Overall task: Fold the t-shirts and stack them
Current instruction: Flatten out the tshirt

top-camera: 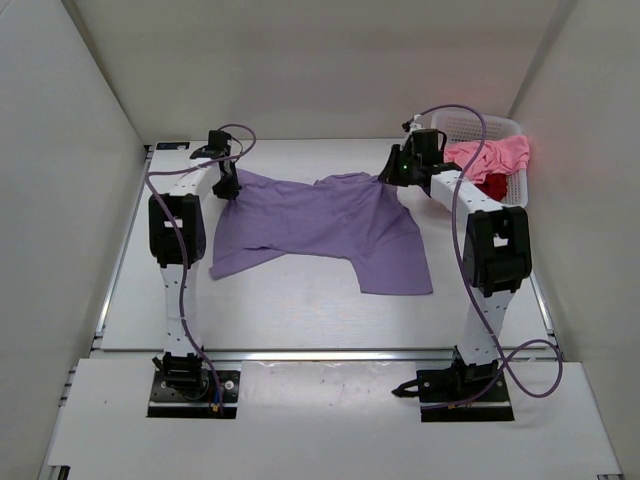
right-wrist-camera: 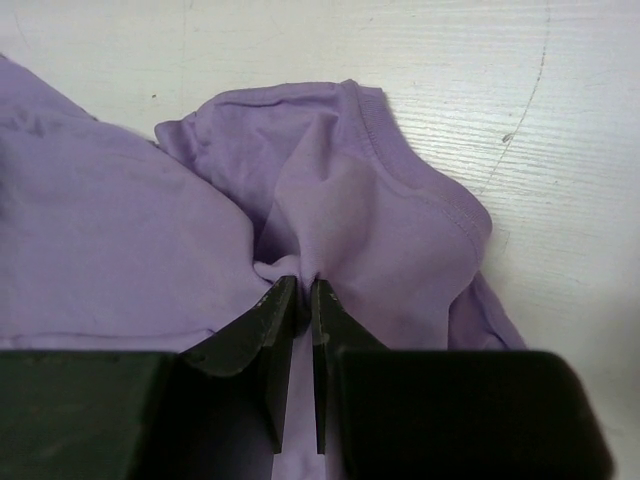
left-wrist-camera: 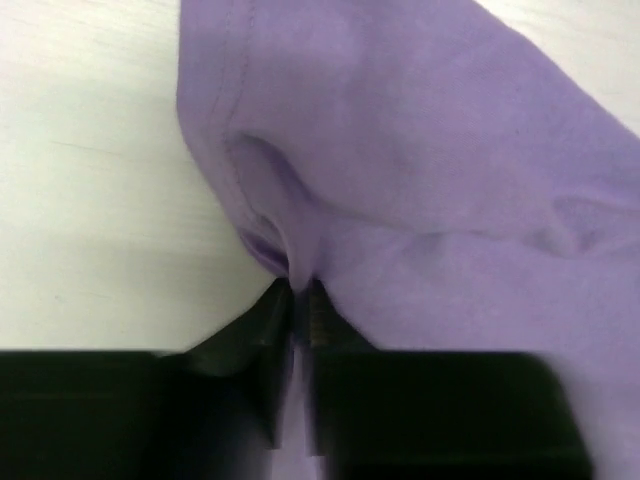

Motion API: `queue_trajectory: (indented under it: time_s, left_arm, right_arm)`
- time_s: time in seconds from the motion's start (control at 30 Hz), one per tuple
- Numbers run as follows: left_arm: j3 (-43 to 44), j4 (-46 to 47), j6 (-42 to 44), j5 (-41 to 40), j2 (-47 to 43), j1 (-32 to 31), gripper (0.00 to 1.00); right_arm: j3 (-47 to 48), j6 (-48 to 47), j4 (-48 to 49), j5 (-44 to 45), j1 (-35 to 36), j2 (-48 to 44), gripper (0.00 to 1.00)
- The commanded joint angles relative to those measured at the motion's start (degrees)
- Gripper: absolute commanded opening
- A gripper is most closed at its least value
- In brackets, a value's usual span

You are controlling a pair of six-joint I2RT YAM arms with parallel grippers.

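Observation:
A lavender purple t-shirt lies spread across the middle of the table. My left gripper is at its far left corner, shut on a pinched fold of the purple fabric. At the shirt's far right corner my right gripper is shut on a bunched fold of the same shirt. A pink t-shirt hangs over the rim of the basket at the back right. Beneath it a dark red t-shirt shows inside the basket.
A white lattice basket stands at the back right corner beside the right arm. White walls close in the table on the left, back and right. Bare tabletop lies between the shirt and the arm bases.

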Motion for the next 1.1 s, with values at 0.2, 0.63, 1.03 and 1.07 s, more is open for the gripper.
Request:
queue_trajectory:
  time_s: [0.2, 0.63, 1.03, 1.07]
  left_arm:
    - [4.0, 1.1, -3.6, 6.4, -3.4, 0.3, 0.00]
    - [-28.7, 18.7, -7.9, 9.5, -42.1, 2.7, 0.00]
    - [-28.4, 21.6, -8.2, 8.9, -39.9, 1.9, 0.00]
    - [-26.5, 20.8, -8.0, 9.4, -36.1, 2.0, 0.00]
  right_arm:
    - [1.0, -0.3, 2.2, -1.6, -1.6, -1.0, 0.07]
    - [-8.2, 0.6, 4.1, 3.0, -0.1, -13.8, 0.06]
    - [-11.5, 1.7, 7.0, 2.8, -1.5, -14.2, 0.06]
    - [-9.7, 1.5, 6.8, 2.7, -1.6, -12.5, 0.06]
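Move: The purple t-shirt's left edge lies right between the left fingers, which have nearly shut on it just above the table. From that hand, the shirt's middle is about 23 cm right and 9 cm back, and its loose lower-left corner about 23 cm back and 4 cm left. The raised right hand still holds the shirt's far right part. From it, the middle lies some 20 cm left, 10 cm back and 12 cm below, and the basket about 28 cm right and 5 cm ahead. The shirt's left edge is pinched as the left fingers finish closing. It is nudged a couple of centimetres right, then swept up a bit over 20 cm and some 8 cm back, the fingers tipping up about 30 degrees, before a slight dip. The right hand keeps its pinch and goes up and back about 5 cm each, drifting slightly right, then eases down a little. ##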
